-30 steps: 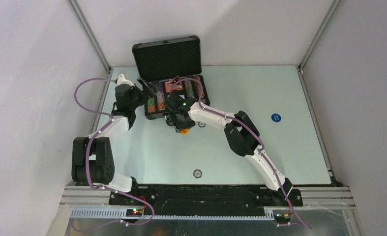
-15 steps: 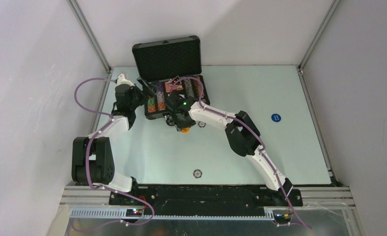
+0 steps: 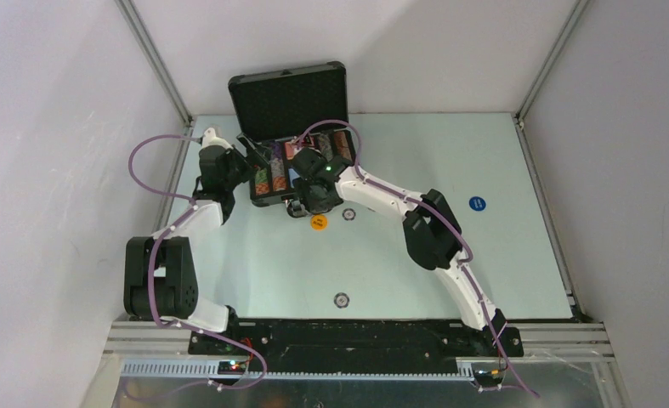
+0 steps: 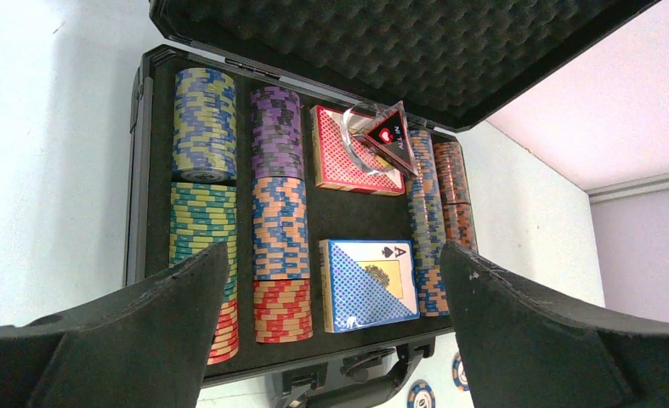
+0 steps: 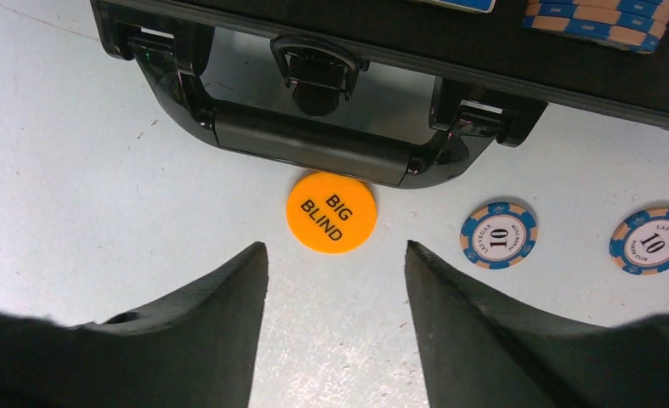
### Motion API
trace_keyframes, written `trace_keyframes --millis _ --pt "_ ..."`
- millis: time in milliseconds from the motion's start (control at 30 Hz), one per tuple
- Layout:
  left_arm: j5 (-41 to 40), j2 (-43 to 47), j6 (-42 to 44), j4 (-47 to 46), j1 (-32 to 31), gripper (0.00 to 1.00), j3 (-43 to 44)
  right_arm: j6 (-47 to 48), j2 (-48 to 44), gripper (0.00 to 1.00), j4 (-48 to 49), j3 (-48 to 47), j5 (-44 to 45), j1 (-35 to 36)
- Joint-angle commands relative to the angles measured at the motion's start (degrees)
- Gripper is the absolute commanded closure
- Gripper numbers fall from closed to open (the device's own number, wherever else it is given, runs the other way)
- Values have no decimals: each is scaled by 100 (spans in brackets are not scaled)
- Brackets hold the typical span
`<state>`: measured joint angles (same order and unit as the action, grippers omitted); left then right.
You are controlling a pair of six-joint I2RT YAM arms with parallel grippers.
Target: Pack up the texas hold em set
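The black briefcase (image 3: 288, 100) lies open at the far left of the table, its foam lid up. In the left wrist view its tray (image 4: 140, 178) holds rows of multicoloured chips (image 4: 278, 225), a red-patterned deck (image 4: 341, 160), a blue deck (image 4: 370, 286) and a dark triangular marker (image 4: 391, 138) on a clear round piece. My left gripper (image 4: 335, 255) hangs open over the case's left side, nothing between its fingers. My right gripper (image 5: 337, 246) is open and empty just above the table. An orange BIG BLIND button (image 5: 331, 212) lies ahead of its tips, touching the case handle (image 5: 314, 146).
Two blue "10" chips (image 5: 498, 235) (image 5: 651, 240) lie on the table right of the orange button. A patterned chip sits near the front middle, and a blue round button (image 3: 477, 204) lies at the right. Walls close in the table's sides.
My right gripper has drawn back toward the case and opened wider, leaving the orange button uncovered on the table. The left arm has not moved.
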<state>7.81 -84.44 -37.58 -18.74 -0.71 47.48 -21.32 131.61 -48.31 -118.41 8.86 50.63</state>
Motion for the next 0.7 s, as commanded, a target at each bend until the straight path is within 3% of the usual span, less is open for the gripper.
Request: trace_keyframes --millis 0,267,667 --pt "80 -26 -47 -111 53 2 270 -39 -73 33 93 16 -180 -28" --pt "80 -26 -47 -107 53 2 267 -246 231 31 306 86 -229 0" --pt "68 -17 -47 -109 53 2 252 -304 788 37 266 18 165 100"
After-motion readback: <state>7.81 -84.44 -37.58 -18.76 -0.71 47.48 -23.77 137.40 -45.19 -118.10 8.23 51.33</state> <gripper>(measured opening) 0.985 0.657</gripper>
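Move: The orange big blind button lies almost straight below the right hand: about 6 cm down, some 1 cm ahead and 1 cm left. The case handle is just beyond, about 5 cm ahead and 3 cm left, 4 cm lower than the hand. One poker chip lies about 3 cm ahead and 7 cm right, a second about 5 cm ahead and 14 cm right. From the idle left hand the button is roughly 9 cm back, 15 cm right and 15 cm below. The right hand hangs over the big blind button at first, then sinks about 5 cm to it just short of the case handle, easing some 1 cm left with its slant barely changed. The fingers stay about two thirds open and come down one on either side of the button, the right-hand finger close against its rim, without closing on it yet. ##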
